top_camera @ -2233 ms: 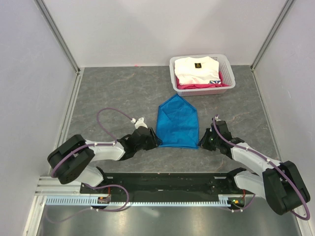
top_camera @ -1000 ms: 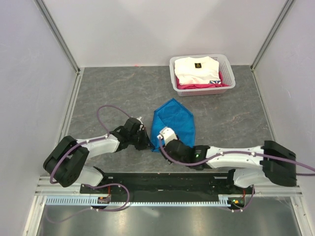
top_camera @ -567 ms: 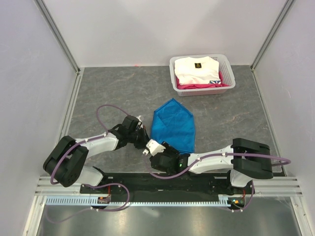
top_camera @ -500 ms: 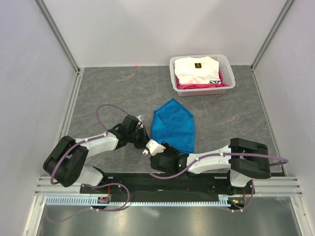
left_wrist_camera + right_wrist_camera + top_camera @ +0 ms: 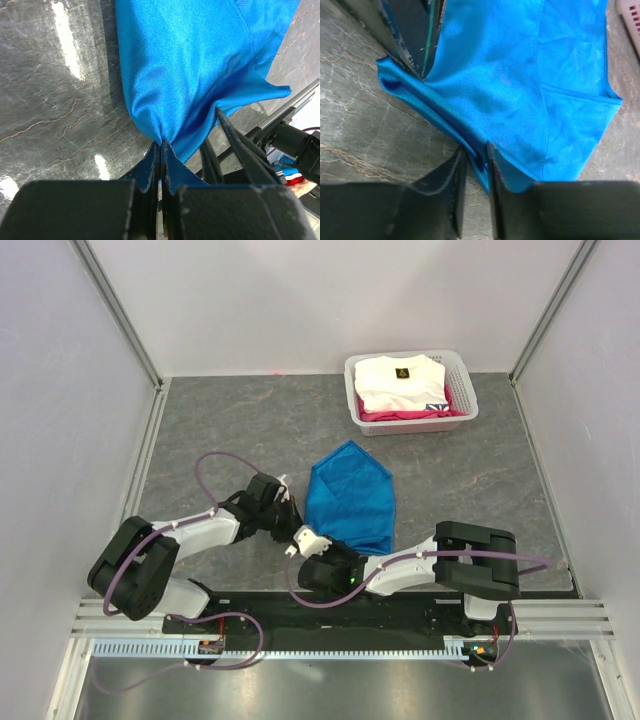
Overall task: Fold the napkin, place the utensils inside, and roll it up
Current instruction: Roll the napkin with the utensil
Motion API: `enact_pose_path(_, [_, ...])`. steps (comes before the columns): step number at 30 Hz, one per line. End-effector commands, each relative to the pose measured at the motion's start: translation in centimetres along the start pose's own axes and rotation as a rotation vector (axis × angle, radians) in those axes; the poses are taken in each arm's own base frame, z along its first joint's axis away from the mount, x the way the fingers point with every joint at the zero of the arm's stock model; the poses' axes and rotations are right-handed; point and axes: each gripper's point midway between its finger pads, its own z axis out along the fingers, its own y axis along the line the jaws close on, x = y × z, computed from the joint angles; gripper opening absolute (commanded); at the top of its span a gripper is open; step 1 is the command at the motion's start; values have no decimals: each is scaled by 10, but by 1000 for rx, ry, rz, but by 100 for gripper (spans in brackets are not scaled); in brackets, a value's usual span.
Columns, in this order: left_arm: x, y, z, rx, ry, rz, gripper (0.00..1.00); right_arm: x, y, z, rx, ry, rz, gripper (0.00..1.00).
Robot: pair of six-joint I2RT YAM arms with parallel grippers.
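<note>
The bright blue napkin point(image 5: 352, 495) lies folded on the grey table, pointed end away from me. My left gripper point(image 5: 291, 517) is shut on the napkin's near left corner, and the cloth point(image 5: 190, 65) bunches out of the closed tips point(image 5: 161, 147). My right gripper point(image 5: 303, 539) sits just beside it at the same corner. Its jaws point(image 5: 476, 160) stand a narrow gap apart, with a fold of the napkin's edge point(image 5: 520, 75) between them and table showing through lower down. The left gripper's fingers point(image 5: 415, 35) show at the top left of the right wrist view. The utensils are out of view.
A white basket point(image 5: 460, 412) with folded white and pink clothes point(image 5: 400, 380) stands at the back right. The right arm point(image 5: 440, 560) lies across the near edge in front of the black base rail point(image 5: 330, 610). Walls enclose the table on three sides.
The right arm swung from the napkin's right side across to its near left corner, and its jaws opened slightly around the cloth edge. The napkin shifted slightly left. The left gripper closed on the cloth.
</note>
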Motion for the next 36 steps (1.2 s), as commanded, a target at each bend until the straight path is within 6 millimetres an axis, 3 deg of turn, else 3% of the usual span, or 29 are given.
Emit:
enact_pose_path(1, [-10, -12, -3, 53, -15, 65, 12, 9, 6, 1, -37, 20, -48, 22])
enact_pose_path(2, [-11, -12, -3, 51, -21, 65, 16, 4, 8, 1, -50, 4, -31, 20])
enact_pose_path(7, [-19, -2, -8, 15, -82, 52, 57, -3, 17, -2, -157, 11, -21, 4])
enact_pose_path(11, [-26, 11, -15, -41, -166, 42, 73, -10, 15, -3, -225, 49, 17, 0])
enact_pose_path(17, [-32, 36, -31, -133, -308, 49, 75, -22, 17, -7, -366, 117, 91, 0])
enact_pose_path(23, [-40, 40, -48, -120, -436, 100, 76, -27, 17, -6, -538, 202, 181, 0])
enact_pose_path(31, [-43, 6, -51, 33, -495, 242, 78, -27, 18, 4, -723, 313, 268, 0])
enact_pose_path(36, [-44, -1, -46, 34, -508, 316, 78, -23, 22, 8, -837, 392, 320, 0])
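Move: The napkin's near left corner is already pinched in the left fingers. The right fingers, part open, straddle the napkin's near edge right at their tips, about 7 cm to the right of the left hand and 2 cm nearer the base. From the right hand, the napkin's near right corner lies some 12 cm to the right and 2 cm back, its far corner about 23 cm ahead and 2 cm right, and the white basket roughly 34 cm ahead and 16 cm right. Shut the right gripper on the napkin's near edge, then, keeping the pinch, tip the fingers some 45 degrees down while easing about 2 cm left and a little forward. Meanwhile open the left gripper to let go of the near left corner, draw it about 6 cm left, then bring it slightly back right, rising some 3 cm in all, with its fingers tilting up. ##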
